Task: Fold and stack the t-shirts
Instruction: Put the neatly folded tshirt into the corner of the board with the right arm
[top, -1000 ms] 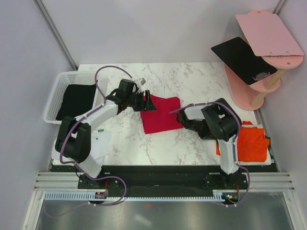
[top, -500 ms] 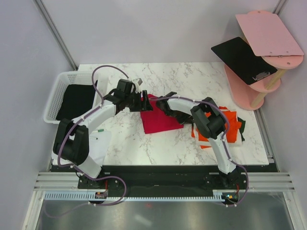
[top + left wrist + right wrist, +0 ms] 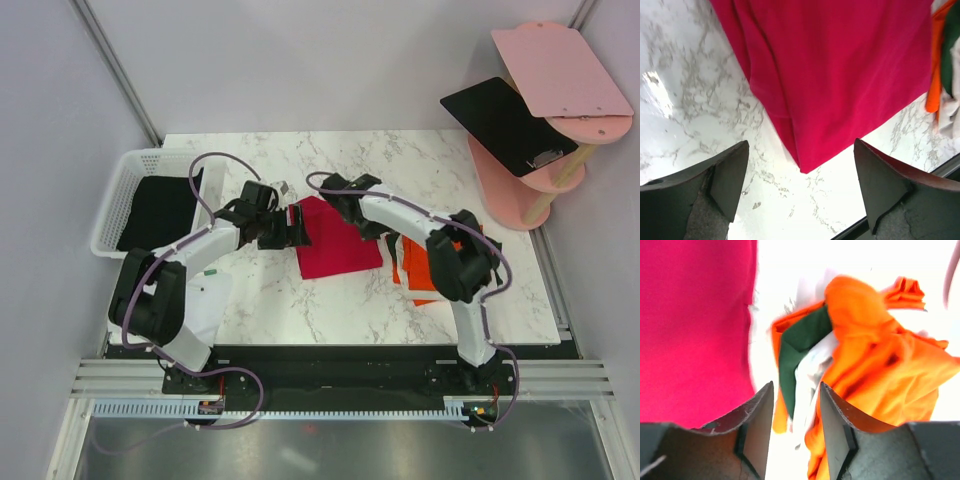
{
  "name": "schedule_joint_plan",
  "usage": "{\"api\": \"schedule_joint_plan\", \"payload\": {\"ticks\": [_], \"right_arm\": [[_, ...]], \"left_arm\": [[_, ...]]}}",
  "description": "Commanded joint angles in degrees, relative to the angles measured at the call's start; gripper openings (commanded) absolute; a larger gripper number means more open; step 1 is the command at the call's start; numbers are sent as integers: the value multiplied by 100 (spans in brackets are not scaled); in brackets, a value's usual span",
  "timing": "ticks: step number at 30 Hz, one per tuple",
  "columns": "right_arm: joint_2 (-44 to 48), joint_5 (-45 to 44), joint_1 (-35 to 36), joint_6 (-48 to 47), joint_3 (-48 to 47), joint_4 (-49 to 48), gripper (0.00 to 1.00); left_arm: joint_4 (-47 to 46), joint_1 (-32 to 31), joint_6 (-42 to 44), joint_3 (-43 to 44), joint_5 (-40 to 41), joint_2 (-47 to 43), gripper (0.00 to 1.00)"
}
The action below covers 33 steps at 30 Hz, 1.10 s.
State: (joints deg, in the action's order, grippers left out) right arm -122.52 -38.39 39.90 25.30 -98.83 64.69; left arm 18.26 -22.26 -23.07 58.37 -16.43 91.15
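Observation:
A folded crimson t-shirt (image 3: 338, 243) lies mid-table. My left gripper (image 3: 291, 226) hangs open at its left edge; in the left wrist view the jaws (image 3: 800, 167) stand wide over bare marble, with the crimson shirt's (image 3: 840, 75) corner just ahead of them. My right gripper (image 3: 346, 201) sits over the shirt's far edge, open and holding nothing (image 3: 794, 392). Past its fingers lies a rumpled orange t-shirt (image 3: 880, 355) with green and white cloth (image 3: 800, 347) in it. That orange heap (image 3: 415, 275) lies right of the crimson shirt, partly under the right arm. A black t-shirt (image 3: 160, 210) rests in the basket.
A white mesh basket (image 3: 118, 180) stands at the table's left edge. A pink shelf stand (image 3: 520, 185) with a black board (image 3: 500, 120) is at the back right. A white sheet (image 3: 212, 300) lies near the left arm's base.
The right arm swung left across the table, dragging the folded orange shirt and the white and green cloth under it toward the crimson one, then opened. The left gripper came down near the crimson shirt's edge and opened wider.

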Motion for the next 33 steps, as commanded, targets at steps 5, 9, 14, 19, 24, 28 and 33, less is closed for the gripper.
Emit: {"api": "schedule_joint_plan", "payload": {"ticks": [5, 9, 14, 19, 24, 28, 33], "right_arm": [[1871, 2823, -614, -412, 1082, -2371, 52], [2065, 4177, -1158, -385, 1664, -3189, 65], [1960, 5060, -1371, -271, 2165, -3910, 80], [1635, 5315, -1467, -148, 2289, -4148, 82], [1468, 5132, -1459, -130, 2394, -4157, 83], [1485, 4912, -1476, -183, 2482, -4148, 83], [1424, 4859, -1485, -210, 2482, -4148, 83]], "left_arm": [[-990, 82, -277, -616, -177, 183, 69], [-1272, 82, -409, -643, -151, 473, 69], [-1483, 73, -540, -537, -36, 947, 70], [-1475, 82, -637, -283, 16, 1439, 2], [-1167, 152, -646, -159, 201, 1547, 2], [-1018, 345, -576, -300, 403, 1282, 2], [-798, 494, -357, -212, 561, 1159, 2]]}}
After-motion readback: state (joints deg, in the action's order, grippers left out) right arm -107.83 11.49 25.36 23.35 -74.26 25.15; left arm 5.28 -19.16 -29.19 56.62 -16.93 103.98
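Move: The left hand hangs open over the folded red t-shirt's left edge, which lies about 3 cm ahead and 7 cm below; the shirt's middle is some 8 cm to its right. From the right hand that middle lies about 9 cm left, level ahead and 6 cm down. The orange t-shirt stack centres some 10 cm to the right hand's right and 5 cm back. Left hand sinks 7 cm, pinching the shirt's left edge; right hand arcs left over it, opening wider, rolling 55 degrees. ##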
